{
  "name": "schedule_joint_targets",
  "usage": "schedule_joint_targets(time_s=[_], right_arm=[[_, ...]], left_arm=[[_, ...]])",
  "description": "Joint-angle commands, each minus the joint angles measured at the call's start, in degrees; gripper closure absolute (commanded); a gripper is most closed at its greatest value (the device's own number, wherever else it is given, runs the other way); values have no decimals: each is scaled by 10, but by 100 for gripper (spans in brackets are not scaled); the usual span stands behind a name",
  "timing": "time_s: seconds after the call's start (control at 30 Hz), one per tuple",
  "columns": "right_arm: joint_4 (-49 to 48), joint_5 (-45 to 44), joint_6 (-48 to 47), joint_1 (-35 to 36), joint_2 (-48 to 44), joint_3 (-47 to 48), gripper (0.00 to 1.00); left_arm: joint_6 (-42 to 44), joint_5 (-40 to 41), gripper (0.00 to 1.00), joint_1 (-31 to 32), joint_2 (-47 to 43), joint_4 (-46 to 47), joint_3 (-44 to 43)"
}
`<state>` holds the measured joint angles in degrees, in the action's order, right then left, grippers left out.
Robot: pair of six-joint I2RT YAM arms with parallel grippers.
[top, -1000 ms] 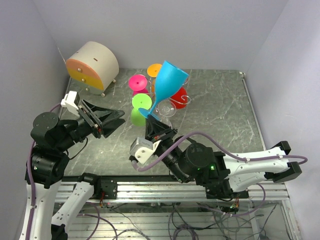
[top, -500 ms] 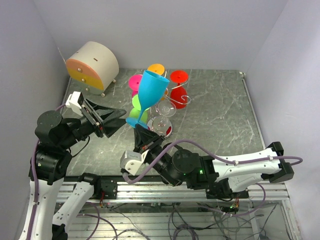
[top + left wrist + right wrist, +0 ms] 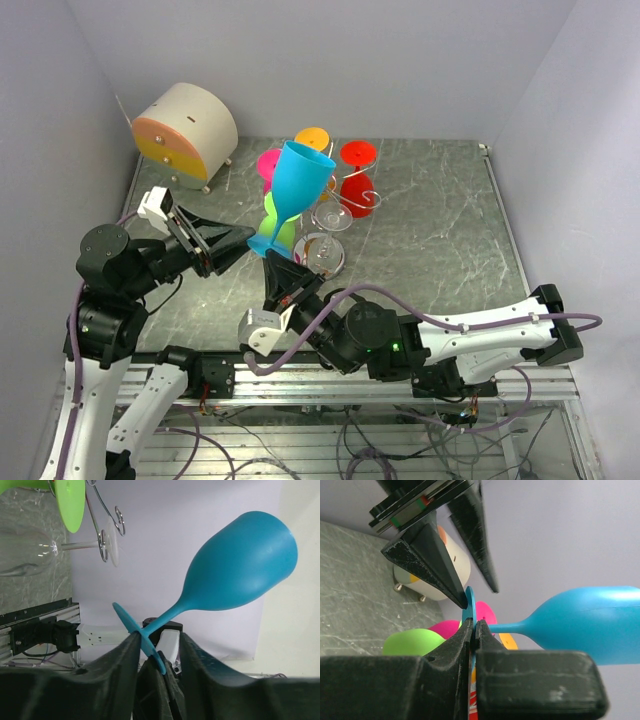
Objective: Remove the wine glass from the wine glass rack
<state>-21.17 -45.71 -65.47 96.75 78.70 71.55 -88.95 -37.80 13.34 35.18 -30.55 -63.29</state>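
A blue wine glass [image 3: 300, 180] is held in the air, off the wine glass rack [image 3: 322, 252], tilted with its bowl up and to the right. My right gripper [image 3: 272, 260] is shut on the edge of its round foot [image 3: 469, 605], the disc pinched between both fingers [image 3: 475, 624]. My left gripper [image 3: 245, 240] is open at the same foot. In the left wrist view the foot sits at the gap between its fingers [image 3: 157, 636], and the left finger touches the foot's rim. Pink, green, orange and red glasses and a clear one still hang on the rack's wire arms [image 3: 102, 510].
A beige round box with an orange front [image 3: 185, 130] stands at the back left of the marble table [image 3: 440, 230]. Purple walls close in the back and both sides. The metal rail with the arm bases [image 3: 300, 375] runs along the near edge.
The right arm has carried the blue glass left and nearer, away from the rack, up to the left gripper. The left gripper's fingers have narrowed around the glass's foot.
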Motion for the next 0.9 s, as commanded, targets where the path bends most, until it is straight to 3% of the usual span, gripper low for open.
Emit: schedule_joint_targets(time_s=[0.0,0.4,0.5,0.87], right_arm=[[-34,16,-3,40,6,-10,100],[-4,-1,22,46,-20,-23,100],[11,-19,37,51,-33,-24,99],[111,-133,114,98,-76,-10,67]], left_arm=[[-25,-64,62,3,-6,23,12],[-15,-62,92,3,-13,59,41],[-20,-58,93,4,-22,84,56],[-12,-4,93,4,-57,122,92]])
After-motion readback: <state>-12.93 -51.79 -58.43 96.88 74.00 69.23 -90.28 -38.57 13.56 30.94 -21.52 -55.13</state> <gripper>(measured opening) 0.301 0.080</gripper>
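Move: The left hand's half-open fingers straddle the near rim of the blue wine glass's foot, its middle about 4 cm to the right and 1 cm ahead, level; the bowl is some 5 cm ahead, 5 cm right and 13 cm up. The green glass is roughly 11 cm ahead, 4 cm right and 17 cm below, the clear one 10 cm ahead, 12 cm right and 17 cm below. From the right hand the blue foot is 2 cm ahead, 3 cm left, level. The left fingers, one above and one below the blue foot, close nearly shut and pinch its left edge while both hands sink together by about 1.5 cm, the right still gripping the other side of the foot. Only once the left grip is made does the right hand open by about a third and slide off the foot, drawing away some 3 cm to the right and slightly forward, with a small clockwise turn. ##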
